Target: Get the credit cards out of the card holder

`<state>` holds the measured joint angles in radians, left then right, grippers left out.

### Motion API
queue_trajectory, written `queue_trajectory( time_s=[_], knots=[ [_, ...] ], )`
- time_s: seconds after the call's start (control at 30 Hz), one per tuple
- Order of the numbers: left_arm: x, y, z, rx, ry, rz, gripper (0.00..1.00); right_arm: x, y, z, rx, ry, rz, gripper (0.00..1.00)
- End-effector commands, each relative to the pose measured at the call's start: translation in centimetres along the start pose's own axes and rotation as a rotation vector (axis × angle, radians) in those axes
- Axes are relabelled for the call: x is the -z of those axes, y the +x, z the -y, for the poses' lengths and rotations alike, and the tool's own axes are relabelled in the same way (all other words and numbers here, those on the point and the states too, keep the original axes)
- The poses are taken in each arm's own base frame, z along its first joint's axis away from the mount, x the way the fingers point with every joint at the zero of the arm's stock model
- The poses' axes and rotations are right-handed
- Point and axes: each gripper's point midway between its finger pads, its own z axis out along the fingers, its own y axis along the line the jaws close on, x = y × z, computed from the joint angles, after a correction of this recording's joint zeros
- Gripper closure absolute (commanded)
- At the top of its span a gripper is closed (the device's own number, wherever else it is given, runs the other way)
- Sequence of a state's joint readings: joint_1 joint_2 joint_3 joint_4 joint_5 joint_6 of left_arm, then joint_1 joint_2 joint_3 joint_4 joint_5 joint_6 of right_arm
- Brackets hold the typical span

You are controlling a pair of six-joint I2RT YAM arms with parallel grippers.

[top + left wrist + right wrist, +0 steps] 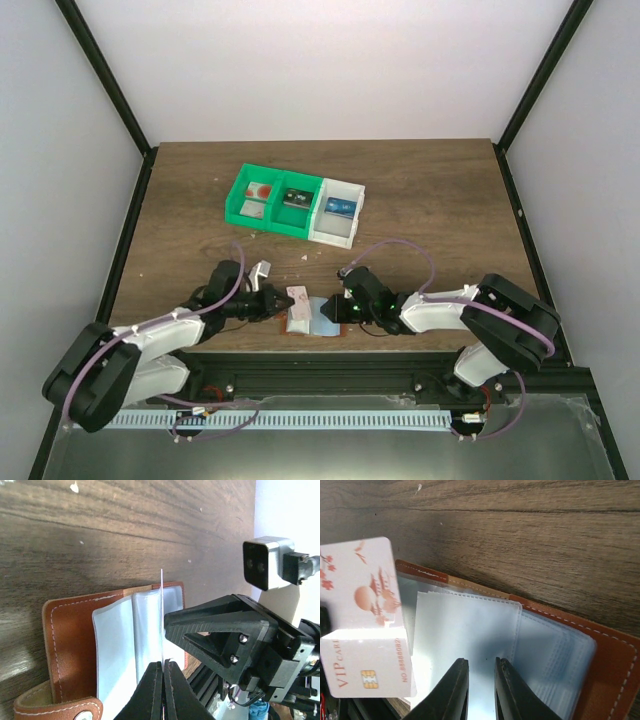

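Observation:
The card holder (318, 326), a reddish-brown leather wallet, lies open near the table's front edge, its pale grey-blue pockets (117, 645) facing up. My left gripper (283, 300) (163, 667) is shut on a pale whitish-pink credit card (297, 295). That card shows edge-on (162, 615) in the left wrist view, standing over the pockets. In the right wrist view its face (365, 665) shows a chip and "VIP" print, left of the holder (615, 665). My right gripper (332, 310) (481, 667) sits on the pockets (470, 630), its jaws a narrow gap apart with nothing between them.
A green-and-white three-compartment bin (296, 222) stands further back at the table's middle, with red, dark and blue items inside. A small pale camera is mounted on my left arm. The table's front rail runs just below the holder.

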<state>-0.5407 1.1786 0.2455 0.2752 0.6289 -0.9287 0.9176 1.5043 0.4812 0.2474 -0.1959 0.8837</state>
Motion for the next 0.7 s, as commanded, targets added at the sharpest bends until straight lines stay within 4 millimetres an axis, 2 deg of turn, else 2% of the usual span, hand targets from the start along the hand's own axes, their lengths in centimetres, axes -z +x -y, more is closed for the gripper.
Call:
queue_trajectory(
  time_s=[0.0,0.27,0.67],
  knots=[
    [0.9,-1.1,0.3,-0.036,-0.048,0.053,1.0,0.0,1.8,3.7,-0.039,0.155,-0.061,0.83],
    [2.4,-1.8,0.8,-0.056,-0.069,0.123,1.0,0.6,0.8,3.0,-0.028,0.158,-0.033,0.83],
    [4.7,-3.5,3.6,-0.105,-0.066,0.212,1.0,1.7,-1.2,0.9,0.025,0.138,0.014,0.82]
  ],
)
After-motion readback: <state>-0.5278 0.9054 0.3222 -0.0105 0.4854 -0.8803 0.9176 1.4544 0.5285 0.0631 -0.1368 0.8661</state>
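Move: The left hand already has the pink VIP card, and the green tray's left compartment where earlier cards lie is roughly 32 cm ahead, 12 cm to its left and 4 cm lower; the tray's middle compartment is about 11 cm to the right of that one. The card holder lies open some 6 cm right of the left hand, 2 cm back and 5 cm below. From the right hand, its fingers on a clear sleeve, the holder's middle is about 5 cm left, 1 cm back and 1 cm lower. The left hand, keeping the VIP card pinched in its shut fingers, lifts it away from the card holder by about 4.5 cm while drifting some 2 cm left and a little forward towards the green tray, its wrist levelling by around 10 degrees. The right hand stays low with its fingertips still resting on the sleeve, its opening unchanged, then slides about 1.5 cm to the right and tilts slightly, dragging the holder along. ##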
